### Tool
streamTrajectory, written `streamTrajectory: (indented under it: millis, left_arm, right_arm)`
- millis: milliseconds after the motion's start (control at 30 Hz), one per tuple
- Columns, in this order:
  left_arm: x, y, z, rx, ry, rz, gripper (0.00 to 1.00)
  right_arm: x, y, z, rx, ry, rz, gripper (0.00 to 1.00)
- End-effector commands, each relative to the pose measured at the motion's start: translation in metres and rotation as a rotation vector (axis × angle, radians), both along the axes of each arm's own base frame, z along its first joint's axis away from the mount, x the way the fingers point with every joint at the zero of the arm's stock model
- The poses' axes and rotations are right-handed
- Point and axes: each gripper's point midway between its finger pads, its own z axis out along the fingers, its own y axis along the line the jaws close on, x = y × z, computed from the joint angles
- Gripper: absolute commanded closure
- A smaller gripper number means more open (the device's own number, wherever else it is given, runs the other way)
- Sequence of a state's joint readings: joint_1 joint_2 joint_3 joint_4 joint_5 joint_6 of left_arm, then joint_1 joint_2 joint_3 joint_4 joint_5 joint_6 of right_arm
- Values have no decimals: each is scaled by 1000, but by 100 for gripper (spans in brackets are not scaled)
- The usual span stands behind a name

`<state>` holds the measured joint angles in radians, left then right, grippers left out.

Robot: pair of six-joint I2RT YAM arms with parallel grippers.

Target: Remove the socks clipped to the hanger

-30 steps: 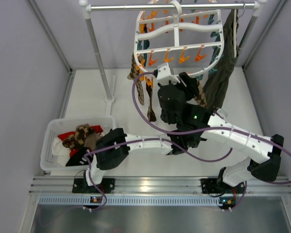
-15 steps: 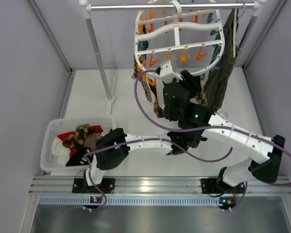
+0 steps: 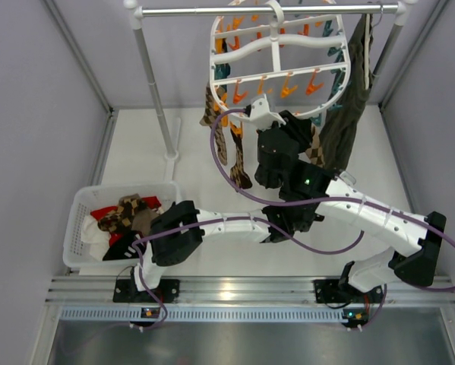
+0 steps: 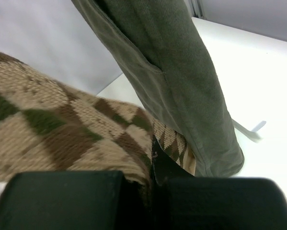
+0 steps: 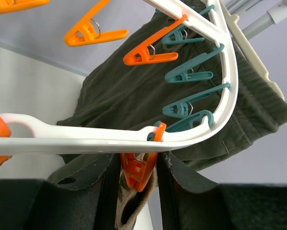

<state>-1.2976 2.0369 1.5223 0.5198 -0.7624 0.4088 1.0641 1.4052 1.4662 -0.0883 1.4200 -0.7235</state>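
Observation:
The white hanger [image 3: 275,53] hangs from the rail with orange and teal clips. Brown argyle socks [image 3: 221,144] dangle from its near-left edge, and another [image 3: 312,150] hangs beside the olive garment. My right gripper [image 3: 290,125] is raised to the hanger's near rim [image 5: 86,143]. Its jaws press both sides of an orange clip [image 5: 138,170] that holds a tan sock cuff [image 5: 136,208]. My left gripper [image 4: 153,176] is shut on an argyle sock [image 4: 62,129]; in the top view it is hidden under the right arm.
A large olive-green garment [image 3: 349,106] hangs at the hanger's right, close behind both grippers. A white basket [image 3: 79,228] at the left holds removed socks. The rack's left pole [image 3: 155,84] stands on the table, and walls close both sides.
The right gripper's jaws have closed in onto the orange clip. The hanger and the socks at its left have swung slightly. The left arm has not moved.

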Motion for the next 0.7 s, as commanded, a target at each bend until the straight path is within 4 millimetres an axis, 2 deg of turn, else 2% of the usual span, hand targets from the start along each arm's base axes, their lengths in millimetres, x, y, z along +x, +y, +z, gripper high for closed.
streamTrajectory:
  millis: [0,67,133,267,333,367,400,500,533,567,600,633,667]
  left_arm:
    - [0,-7,8,-49,3,-13,100]
    - [2,-5,6,-50,8,-8,100]
    - [3,-3,6,-53,11,-5,100]
    - [5,7,2,-72,36,9,100]
    - [5,20,-10,-67,61,25,100]
    - [4,27,-2,-118,80,26,100]
    - [1,36,-22,-95,110,23,100]
    - [-4,53,-29,-147,165,22,100]
    - [-8,62,-49,-118,187,29,100]
    - [-11,68,-47,-157,212,33,100]
    - [-14,73,-51,-165,231,37,100]
    - [-19,84,-68,-135,262,42,100]
    - [-25,90,-59,-199,293,32,100]
  right_arm:
    - [-1,-7,14,74,-43,-17,78]
    - [-1,-6,15,82,-46,-15,88]
    - [-1,-5,15,86,-48,-14,93]
    - [0,-3,17,114,-60,2,94]
    - [0,-3,18,133,-66,12,94]
    - [0,-1,17,152,-70,25,94]
    - [1,-1,17,160,-70,31,94]
    - [1,2,17,198,-71,59,94]
    - [2,3,17,207,-71,65,93]
    - [3,6,17,234,-77,75,92]
    - [2,6,15,221,-62,79,89]
    - [2,7,14,230,-59,85,82]
    - [3,11,12,270,-60,110,77]
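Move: The left hand already grips the checked sock, whose top is still at an orange clip about 16 cm above it and 2 cm forward. The basket lies some 60 cm to its left, 6 cm back and 20 cm lower; another checked sock hangs about 18 cm left, level fore and aft. The right hand has that orange clip between its fingertips; from it, the next orange clip is about 10 cm left, level, and the green trousers 10 cm right and 6 cm forward. Keeping its pinch on the sock, the left hand barely moves at first, then pulls quickly down about 10 cm and sweeps some 8 cm left, away from the clip, the fingers tipping down roughly 15 degrees. The right hand keeps the orange clip squeezed at the hanger's front rim, easing only about 1.5 cm left and rolling slightly late on. ##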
